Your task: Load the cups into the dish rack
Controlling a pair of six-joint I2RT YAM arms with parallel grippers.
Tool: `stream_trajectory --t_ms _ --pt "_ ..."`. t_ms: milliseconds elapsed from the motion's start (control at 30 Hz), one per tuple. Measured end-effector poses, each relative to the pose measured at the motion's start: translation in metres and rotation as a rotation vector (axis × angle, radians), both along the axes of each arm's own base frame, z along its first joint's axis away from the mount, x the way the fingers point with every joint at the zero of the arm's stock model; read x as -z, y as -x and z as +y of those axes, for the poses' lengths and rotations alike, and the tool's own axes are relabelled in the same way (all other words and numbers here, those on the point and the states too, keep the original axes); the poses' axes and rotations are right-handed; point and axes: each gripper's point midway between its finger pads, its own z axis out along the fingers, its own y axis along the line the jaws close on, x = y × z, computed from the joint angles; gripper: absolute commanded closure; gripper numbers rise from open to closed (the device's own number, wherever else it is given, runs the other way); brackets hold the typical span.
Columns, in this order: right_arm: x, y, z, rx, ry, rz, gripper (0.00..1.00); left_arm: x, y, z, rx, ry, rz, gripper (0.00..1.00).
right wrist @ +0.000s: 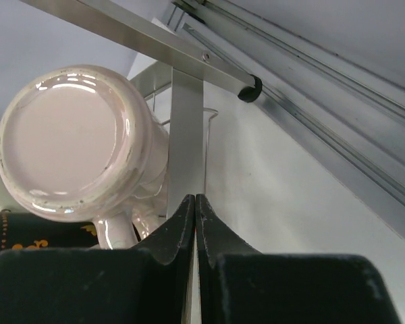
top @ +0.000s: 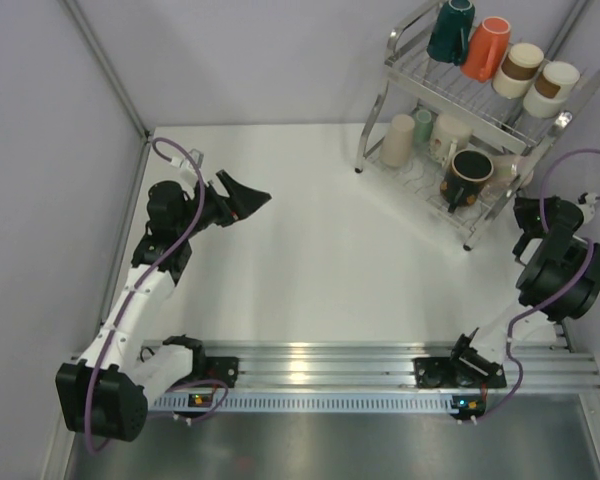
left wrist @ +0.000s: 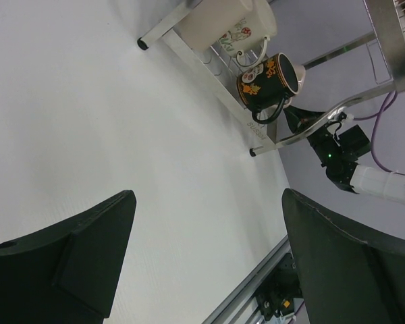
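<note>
The dish rack (top: 460, 107) stands at the back right. Its upper shelf holds a dark teal cup (top: 450, 30), an orange cup (top: 487, 48) and two white-and-brown cups (top: 521, 68). On the lower shelf are a beige cup (top: 398, 140), a mint cup (top: 423, 124), a white mug (top: 448, 134), a black mug (top: 470, 175) and a pinkish mug (right wrist: 74, 142). My left gripper (top: 248, 195) hangs open and empty over the table's left side, pointing toward the rack. My right gripper (right wrist: 195, 197) is shut on nothing, its tips just short of a rack post (right wrist: 185, 121) beside the pinkish mug.
A grey wall runs along the left side and another behind the rack. An aluminium rail (top: 330, 360) crosses the near edge between the arm bases. The rack's foot (left wrist: 256, 152) rests on the white table (left wrist: 121, 101), with my right arm (left wrist: 341, 155) close beside it.
</note>
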Motion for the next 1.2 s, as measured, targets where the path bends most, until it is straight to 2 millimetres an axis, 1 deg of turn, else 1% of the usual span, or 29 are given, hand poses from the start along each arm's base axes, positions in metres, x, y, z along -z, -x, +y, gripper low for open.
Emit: stream_trajectory --t_ms 67,133,300,500,767,833,1033,1200 --pt "0.001 -0.007 0.0 -0.01 -0.002 -0.011 1.0 0.001 -0.001 0.0 0.0 -0.003 0.002 0.05" --pt "-0.002 -0.014 0.001 -0.026 0.002 -0.028 1.0 0.004 -0.003 0.0 0.001 -0.006 0.009 0.05" --pt "-0.018 -0.03 0.007 -0.067 0.028 -0.081 1.0 0.008 -0.006 0.0 -0.001 -0.014 0.016 0.05" --pt "-0.033 -0.042 0.01 -0.109 0.05 -0.137 1.0 0.008 -0.006 0.0 -0.002 -0.016 0.017 0.05" --pt "-0.049 -0.06 0.022 -0.172 0.066 -0.202 1.0 0.012 -0.008 0.0 -0.005 -0.022 0.026 0.05" --pt "-0.051 -0.066 0.023 -0.189 0.068 -0.21 1.0 0.012 -0.008 0.001 -0.006 -0.022 0.025 0.05" --pt "-0.049 -0.073 0.023 -0.203 0.066 -0.213 1.0 0.013 -0.01 0.002 -0.015 -0.024 0.025 0.05" --pt "-0.053 -0.081 0.02 -0.219 0.074 -0.223 1.0 0.013 -0.01 0.002 -0.019 -0.025 0.025 0.05"
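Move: The right hand, fingers shut, is just off the rack's right end. The pink cup leans out of the lower tier about 9 cm ahead of the fingertips, roughly 4 cm to their left and 4 cm above. The black cup is some 13 cm to the hand's left and 6 cm ahead, the floral cup about 18 cm left and 15 cm ahead, both around 4 cm higher. From the idle left hand the pink cup lies about 67 cm right, 18 cm ahead and 13 cm lower. The shut right fingertips come against the side of the pink cup and push it inward at the rack's right end. The hand drives forward about 8 cm while rising some 5 cm, bearing slightly left, the rise nearly all in the first two thirds; its fingers tip upward and swing counter-clockwise, each by 10 to 15 degrees. ##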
